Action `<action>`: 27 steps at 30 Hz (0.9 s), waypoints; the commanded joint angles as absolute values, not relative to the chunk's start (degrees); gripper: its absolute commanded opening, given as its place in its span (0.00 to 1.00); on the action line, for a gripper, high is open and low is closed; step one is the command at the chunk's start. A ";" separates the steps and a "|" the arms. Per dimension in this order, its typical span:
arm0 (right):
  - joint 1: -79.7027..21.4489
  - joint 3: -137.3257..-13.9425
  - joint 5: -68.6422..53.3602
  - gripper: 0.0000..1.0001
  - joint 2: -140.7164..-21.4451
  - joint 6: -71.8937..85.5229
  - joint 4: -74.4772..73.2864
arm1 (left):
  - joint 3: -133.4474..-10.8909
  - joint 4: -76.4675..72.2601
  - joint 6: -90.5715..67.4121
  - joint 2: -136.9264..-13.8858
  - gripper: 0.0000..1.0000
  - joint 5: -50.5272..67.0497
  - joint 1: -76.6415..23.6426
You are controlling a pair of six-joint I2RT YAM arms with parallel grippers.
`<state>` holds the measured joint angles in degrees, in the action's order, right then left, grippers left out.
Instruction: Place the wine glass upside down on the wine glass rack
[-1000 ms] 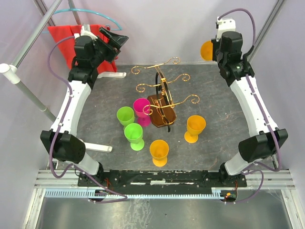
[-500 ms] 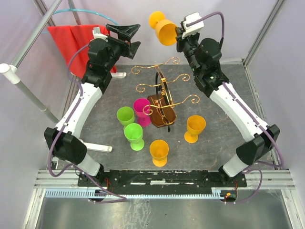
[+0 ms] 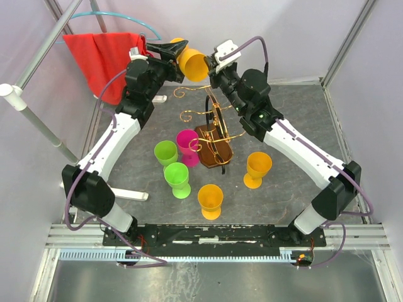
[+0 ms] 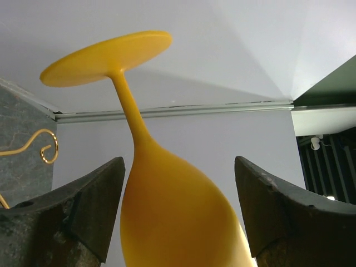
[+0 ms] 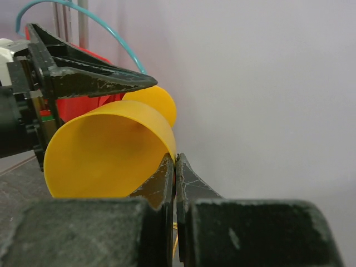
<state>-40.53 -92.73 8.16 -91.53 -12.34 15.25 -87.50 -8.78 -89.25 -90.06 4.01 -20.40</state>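
An orange wine glass [image 3: 192,63] hangs tilted in the air at the back, above the gold-wire wine glass rack [image 3: 213,119] with its dark wooden base [image 3: 214,150]. My right gripper [image 3: 213,68] is shut on the glass's rim [image 5: 167,142], one finger inside the bowl and one outside. My left gripper [image 3: 175,58] stands open astride the bowl [image 4: 178,222], one finger on each side, with a gap on the right side. In the left wrist view the stem and foot [image 4: 105,55] point away from me. One gold scroll [image 4: 41,147] of the rack shows at that view's left edge.
On the dark mat stand two green glasses [image 3: 166,152] [image 3: 177,178], a magenta one [image 3: 187,146] and two more orange ones [image 3: 210,200] [image 3: 257,168], all around the rack's base. A red cloth [image 3: 101,50] hangs at the back left. A grey wall closes the back.
My right arm has swung left from the far right corner with the orange glass. My left gripper has moved right until its fingers straddle the bowl, and they have narrowed slightly.
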 commanded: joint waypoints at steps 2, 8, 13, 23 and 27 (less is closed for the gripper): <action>-42.38 -92.39 8.33 0.01 -88.47 -13.85 20.98 | -86.53 -12.39 -91.66 -86.92 0.78 2.63 -20.73; -43.70 -92.20 11.47 0.01 -88.78 -16.43 21.14 | -86.13 -12.57 -91.68 -86.62 0.59 3.15 -20.87; -45.09 -93.36 15.03 0.01 -89.83 -19.31 20.15 | -86.71 -11.23 -90.87 -86.73 0.62 3.21 -21.05; -46.23 -93.18 12.56 0.01 -89.46 -18.76 20.27 | -86.15 -11.64 -90.86 -87.22 0.54 3.65 -21.14; -46.23 -92.47 11.58 0.01 -88.89 -18.63 20.75 | -86.04 -11.94 -91.47 -87.46 0.58 4.09 -21.09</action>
<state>-45.39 -91.96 14.55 -90.89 -18.94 17.17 -85.86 -9.28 -91.05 -89.08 1.69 -20.23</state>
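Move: Between the left hand's open fingers, one above and one below, lies the orange wine glass, its middle about 2 cm ahead and 3 cm to the right of that hand. From the right hand, which already pinches the rim, the middle is some 3 cm ahead and 6 cm left. The rack's back-left hook is about 5 cm back, 1 cm left and 15 cm below the left hand; the rack top's middle is some 12 cm back, 11 cm right and 17 cm below it. Closing from nearly wide to a little over half open, the left fingers come down and up onto the bowl and pinch it from above and below, the hand itself shifting only about 1 cm left. The right hand keeps its pinch on the rim and eases back roughly 2 cm and a little left, turning just a few degrees. ##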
